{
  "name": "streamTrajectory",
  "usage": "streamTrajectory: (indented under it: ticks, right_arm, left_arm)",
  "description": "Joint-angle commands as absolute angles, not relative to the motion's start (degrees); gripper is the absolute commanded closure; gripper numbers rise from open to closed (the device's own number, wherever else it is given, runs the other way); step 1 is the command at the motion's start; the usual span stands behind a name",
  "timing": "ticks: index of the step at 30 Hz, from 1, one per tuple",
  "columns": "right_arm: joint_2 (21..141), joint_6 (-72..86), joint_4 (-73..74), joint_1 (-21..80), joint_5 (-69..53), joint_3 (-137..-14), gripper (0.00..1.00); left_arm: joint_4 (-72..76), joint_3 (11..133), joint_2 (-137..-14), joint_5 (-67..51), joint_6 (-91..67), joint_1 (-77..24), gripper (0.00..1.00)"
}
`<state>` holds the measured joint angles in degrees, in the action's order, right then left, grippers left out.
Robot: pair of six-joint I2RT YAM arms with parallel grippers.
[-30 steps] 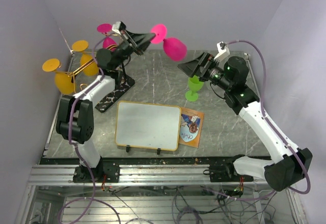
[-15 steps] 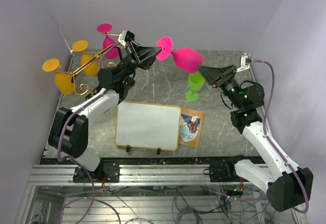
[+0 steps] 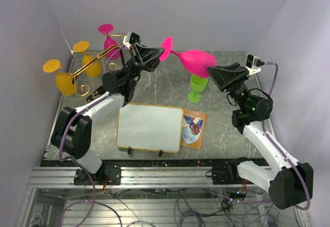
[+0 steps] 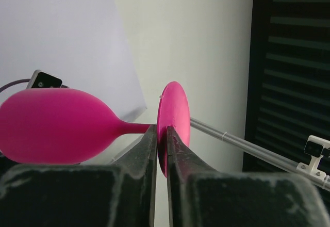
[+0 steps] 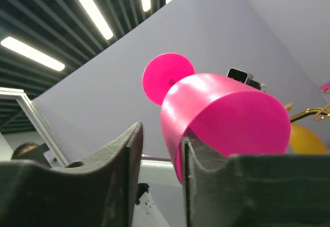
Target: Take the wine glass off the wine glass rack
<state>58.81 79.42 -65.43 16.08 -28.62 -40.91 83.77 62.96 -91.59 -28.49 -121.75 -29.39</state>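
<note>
A pink wine glass [image 3: 195, 59] lies sideways in the air above the table, well right of the wine glass rack [image 3: 94, 63]. My left gripper [image 3: 159, 54] is shut on the edge of its round foot [image 4: 173, 117], with the bowl [image 4: 56, 126] pointing away to the left in the left wrist view. My right gripper [image 3: 210, 73] is at the bowl's rim. One finger [image 5: 192, 149] sits inside the bowl [image 5: 221, 111] against its wall. The other finger [image 5: 129, 144] stands outside with a clear gap, so the right gripper [image 5: 161, 134] is open.
Two yellow glasses [image 3: 65, 82] and another pink glass [image 3: 110, 43] hang on the rack's gold arms. A green glass [image 3: 197, 85] stands on the marble table under the held glass. A whiteboard [image 3: 149, 127] and a printed card [image 3: 194, 129] lie near the front.
My left arm carried the pink glass rightward, away from the rack. My right gripper swung up to the bowl's rim and its jaws narrowed around the wall.
</note>
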Motion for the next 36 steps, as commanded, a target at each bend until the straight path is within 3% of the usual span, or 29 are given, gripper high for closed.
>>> streamTrajectory:
  ticks: [1,4,6,9,13,16,20,25,31,36]
  right_arm:
    - [58.7,83.2,-75.5,16.3,-30.5,-42.3,0.72]
    - [58.8,83.8,-76.9,16.3,-30.6,-43.0,0.89]
    - [58.2,82.8,-75.2,16.3,-30.4,-43.7,1.00]
    - [55.1,78.3,-63.8,16.2,-27.5,-44.4,1.00]
    - [46.3,66.3,-31.3,16.1,-12.1,-49.3,1.00]
    - [44.1,65.8,-3.2,16.2,7.6,-56.5,1.00]
    - [48.5,66.0,22.7,16.2,29.6,-68.9,1.00]
    - [59.6,67.4,50.4,16.2,46.4,-81.3,1.00]
    - [65.7,64.9,56.4,13.6,43.1,-82.6,0.98]
    - [72.0,61.5,58.4,7.4,32.5,-85.2,1.00]
  left_arm:
    - [85.7,64.3,-90.7,-29.9,-121.2,-30.1,0.81]
    - [83.4,64.7,-90.0,-30.7,-119.1,-30.2,0.70]
    - [81.2,64.3,-88.9,-31.2,-117.0,-30.2,0.57]
    - [76.8,62.2,-87.0,-31.7,-113.4,-30.2,0.37]
    - [70.6,59.0,-83.7,-32.1,-108.3,-30.2,0.26]
    - [63.6,57.7,-81.1,-32.5,-104.0,-30.2,0.23]
    - [54.4,58.6,-78.8,-33.4,-97.8,-30.2,0.23]
    - [39.8,63.5,-75.9,-33.6,-86.9,-30.2,0.23]
    - [6.7,74.4,-71.9,-27.9,-66.5,-30.2,0.23]
    - [-4.5,78.8,-69.6,-23.1,-58.2,-30.2,0.22]
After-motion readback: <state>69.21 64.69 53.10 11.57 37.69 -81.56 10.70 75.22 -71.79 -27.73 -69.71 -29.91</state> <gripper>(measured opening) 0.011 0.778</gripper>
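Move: The pink wine glass hangs in the air between the hands, its foot in the left fingers. Its middle lies about 12 cm right of the left hand and 4 cm lower, 1 cm back; from the right hand about 6 cm ahead, 9 cm left and 4 cm higher, the rim at the half-open fingers. From the right hand, the green wine glass stands some 19 cm ahead, straight below otherwise, about 36 cm down. Backwards and slightly up at first, a couple of centimetres, the right hand shuts its fingers on the pink glass's rim while the left opens wide and lets go of the foot. The right then swings some 20 cm right and about 10 cm forward, arcing up before sinking well below its start, wrist rolling clockwise and tipping over to point down at the bare table. The left dips about 4 cm, then partly rises, its fingers tilting towards level. ##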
